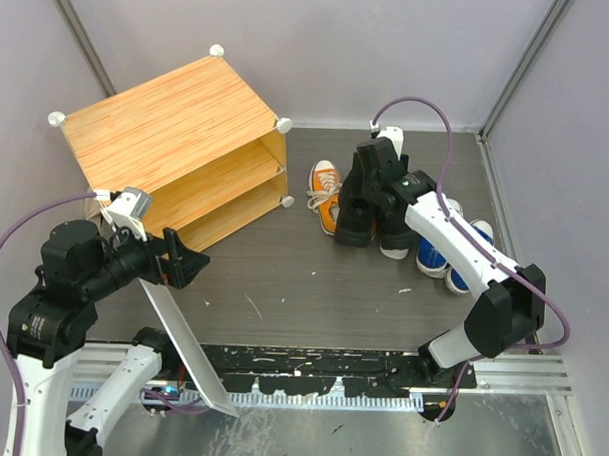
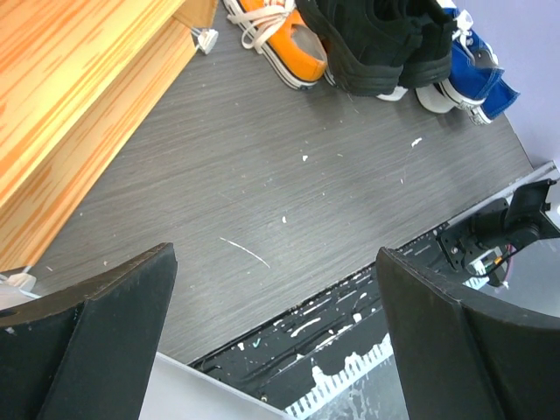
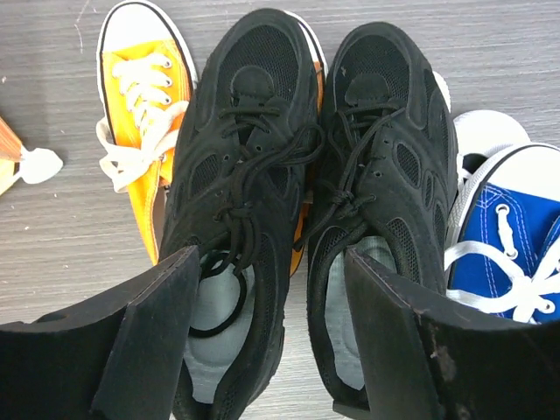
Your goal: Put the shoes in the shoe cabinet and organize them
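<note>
The shoe cabinet stands at the back left with its front open and an inner shelf showing. Its white door hangs open towards the near edge. Two black shoes lie side by side, an orange shoe on their left and a blue shoe on their right. My right gripper is open over the black shoes' heels, one finger over each shoe's opening. A second orange shoe shows only as a sliver between the black ones. My left gripper is open and empty beside the door.
The shoes cluster at the centre right of the dark table. The cabinet's white corner knob sits close to the orange shoe. Blue shoes lie near the right wall. A metal rail runs along the near edge.
</note>
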Controlling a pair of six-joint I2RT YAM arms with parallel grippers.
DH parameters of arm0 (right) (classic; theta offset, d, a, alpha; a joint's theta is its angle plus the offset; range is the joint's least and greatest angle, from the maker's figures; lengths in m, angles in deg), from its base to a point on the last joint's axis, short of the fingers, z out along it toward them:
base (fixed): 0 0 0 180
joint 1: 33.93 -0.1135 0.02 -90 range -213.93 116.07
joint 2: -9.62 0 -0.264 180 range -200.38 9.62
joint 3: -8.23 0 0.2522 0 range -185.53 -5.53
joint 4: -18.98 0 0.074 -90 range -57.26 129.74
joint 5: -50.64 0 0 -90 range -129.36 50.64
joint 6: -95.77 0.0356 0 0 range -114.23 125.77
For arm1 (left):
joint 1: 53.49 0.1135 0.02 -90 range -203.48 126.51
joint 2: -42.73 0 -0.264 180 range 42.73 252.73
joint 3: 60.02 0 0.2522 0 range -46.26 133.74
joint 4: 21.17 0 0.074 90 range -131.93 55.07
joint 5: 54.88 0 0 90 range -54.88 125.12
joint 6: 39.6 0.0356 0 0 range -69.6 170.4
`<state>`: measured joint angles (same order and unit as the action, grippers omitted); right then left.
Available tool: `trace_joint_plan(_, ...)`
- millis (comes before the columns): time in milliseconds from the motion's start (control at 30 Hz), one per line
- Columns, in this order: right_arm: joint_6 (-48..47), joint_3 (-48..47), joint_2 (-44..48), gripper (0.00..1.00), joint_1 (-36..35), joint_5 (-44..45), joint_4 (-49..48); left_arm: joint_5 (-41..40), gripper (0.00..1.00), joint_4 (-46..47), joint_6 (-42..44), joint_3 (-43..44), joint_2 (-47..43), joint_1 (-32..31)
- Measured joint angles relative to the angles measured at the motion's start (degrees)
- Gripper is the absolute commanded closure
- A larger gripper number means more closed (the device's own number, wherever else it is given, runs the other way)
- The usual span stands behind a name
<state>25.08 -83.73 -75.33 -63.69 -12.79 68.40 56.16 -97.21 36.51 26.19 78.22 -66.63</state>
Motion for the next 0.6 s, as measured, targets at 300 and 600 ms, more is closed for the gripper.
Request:
trace_joint_plan(300, 1.05, 6.19, -0.17, 0.29, 1.16, -2.91, 0.17, -0.04, 0.02, 0.26, -0.02, 0.39, -0.55, 0.00)
trace_joint_plan(600, 3.93, 11.52, -0.17, 0.27, 3.78, -3.69, -3.76, -0.02, 0.02, 0.28, -0.44, 0.39, -1.75, 0.00)
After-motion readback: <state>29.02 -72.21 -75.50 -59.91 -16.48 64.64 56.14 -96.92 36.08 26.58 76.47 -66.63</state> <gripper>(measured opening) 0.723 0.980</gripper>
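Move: The right hand, fingers about three-quarters open, hangs over the pair of black shoes. The pair's middle is about 14 cm below, roughly 1 cm ahead and 1 cm to the right. The orange shoe stands some 15 cm left and 3 cm ahead, and the nearer blue shoe about 19 cm right and 5 cm back. From the idle left hand, the black pair lies about 25 cm ahead, 40 cm right and 25 cm below. Down goes the right hand, about 7 cm, towards the foot openings of the two black shoes, easing roughly 2 cm back and then 2 cm right on the way. The wrist tips the fingers some 10 degrees steeper. They stay open, one over each shoe, astride the two inner side walls; whether they touch can't be seen. ##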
